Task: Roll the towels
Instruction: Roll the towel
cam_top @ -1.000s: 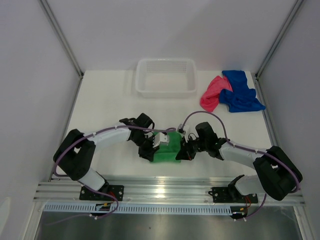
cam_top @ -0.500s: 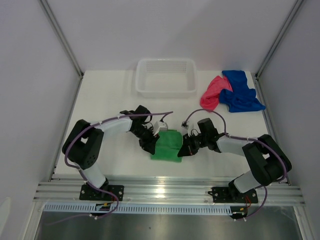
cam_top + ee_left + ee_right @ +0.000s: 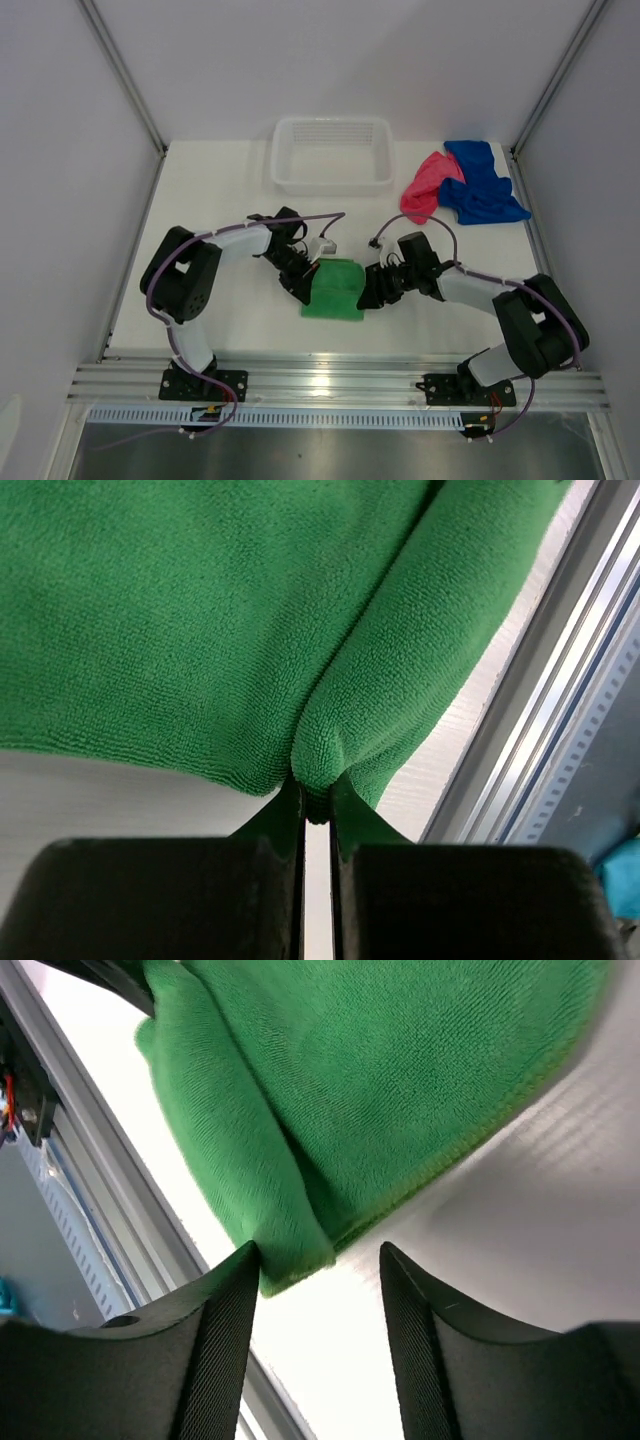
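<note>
The green towel [image 3: 335, 290] lies partly folded on the white table between my two grippers, with a rolled fold along its near edge. My left gripper [image 3: 304, 286] is at its left side, shut on the end of that fold [image 3: 318, 765]; green cloth [image 3: 200, 610] fills the left wrist view. My right gripper [image 3: 368, 296] is at the towel's right side, open [image 3: 318, 1255], with the fold's end [image 3: 285, 1250] just touching its left finger. The pink-red towel [image 3: 422, 190] and the blue towel [image 3: 482, 185] lie crumpled together at the back right.
A white slotted basket [image 3: 332, 183] stands at the back centre. An aluminium rail [image 3: 340, 385] runs along the table's near edge, close behind the green towel in both wrist views. White walls enclose the table on three sides.
The right gripper has opened and let go of the green towel. The left gripper has closed on the towel's left end. The towel now lies flatter on the table.
</note>
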Robot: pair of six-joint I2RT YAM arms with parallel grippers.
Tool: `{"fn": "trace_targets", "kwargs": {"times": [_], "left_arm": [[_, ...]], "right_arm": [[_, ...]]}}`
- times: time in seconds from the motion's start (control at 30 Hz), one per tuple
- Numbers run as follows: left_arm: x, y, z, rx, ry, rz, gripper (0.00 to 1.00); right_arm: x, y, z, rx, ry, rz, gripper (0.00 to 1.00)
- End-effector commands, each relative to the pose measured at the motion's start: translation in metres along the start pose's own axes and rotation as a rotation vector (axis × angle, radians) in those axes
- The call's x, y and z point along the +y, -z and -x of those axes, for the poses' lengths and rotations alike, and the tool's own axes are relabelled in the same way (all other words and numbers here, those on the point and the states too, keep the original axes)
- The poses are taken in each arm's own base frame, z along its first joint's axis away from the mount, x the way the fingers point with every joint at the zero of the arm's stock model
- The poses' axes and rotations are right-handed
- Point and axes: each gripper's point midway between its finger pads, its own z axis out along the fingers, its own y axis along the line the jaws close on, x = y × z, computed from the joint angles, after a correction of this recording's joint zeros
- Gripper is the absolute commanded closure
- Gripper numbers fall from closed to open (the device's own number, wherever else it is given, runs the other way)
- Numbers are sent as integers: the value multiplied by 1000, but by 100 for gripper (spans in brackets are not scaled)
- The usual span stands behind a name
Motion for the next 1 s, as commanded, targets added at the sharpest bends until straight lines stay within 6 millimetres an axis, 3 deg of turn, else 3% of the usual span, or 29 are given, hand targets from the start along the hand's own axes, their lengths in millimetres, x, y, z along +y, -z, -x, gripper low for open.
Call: {"fn": "trace_targets", "kwargs": {"times": [0.0, 0.13, 0.27, 0.3, 0.43, 0.53, 0.67, 0.83, 0.97], "left_arm": [[28, 3, -3, 27, 25, 109, 99], [29, 4, -2, 23, 27, 115, 99], [29, 4, -1, 21, 27, 116, 99], [29, 4, -2, 21, 28, 117, 99], [27, 6, 0, 10, 21, 116, 96], [28, 7, 1, 6, 22, 124, 93], [29, 8, 2, 3, 18, 133, 90], [29, 11, 4, -7, 0, 147, 83], [34, 21, 8, -23, -30, 205, 63]], "right_arm": [[7, 25, 27, -77, 54, -78, 45], [17, 41, 35, -158, 73, -102, 49], [43, 37, 41, -271, 111, -31, 80], [55, 36, 50, -319, 151, 9, 84], [73, 18, 44, -301, 171, 114, 95], [70, 6, 46, -268, 152, 118, 98], [46, -17, 33, -187, 70, 73, 100], [33, -29, 28, -161, 11, 37, 100], [28, -30, 27, -166, -27, 25, 100]]}}
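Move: The right hand stands open at the right end of the green towel's rolled near edge; the middle of that rolled edge is about 6 cm to its left, level with it and barely below. The towel's flat part is centred some 6 cm left and 7 cm ahead, about 1 cm down, and the left gripper is roughly 13 cm to the left, level. The left hand is shut on the roll's left end; the roll's middle is about 6 cm to its right, and the flat part's is 6 cm right and 7 cm ahead, 1 cm down. The right hand comes up some 7 cm off the right end of the green roll, shutting its fingers on nothing as it rises, then swings about 4 cm left and sinks some 6 cm, so that the closed fingertips come down on the roll inward of its end. The left hand meanwhile keeps its pinch on the left end almost without moving, and only in the last half does it ease its fingers about a third open, with the roll's end still between them. ##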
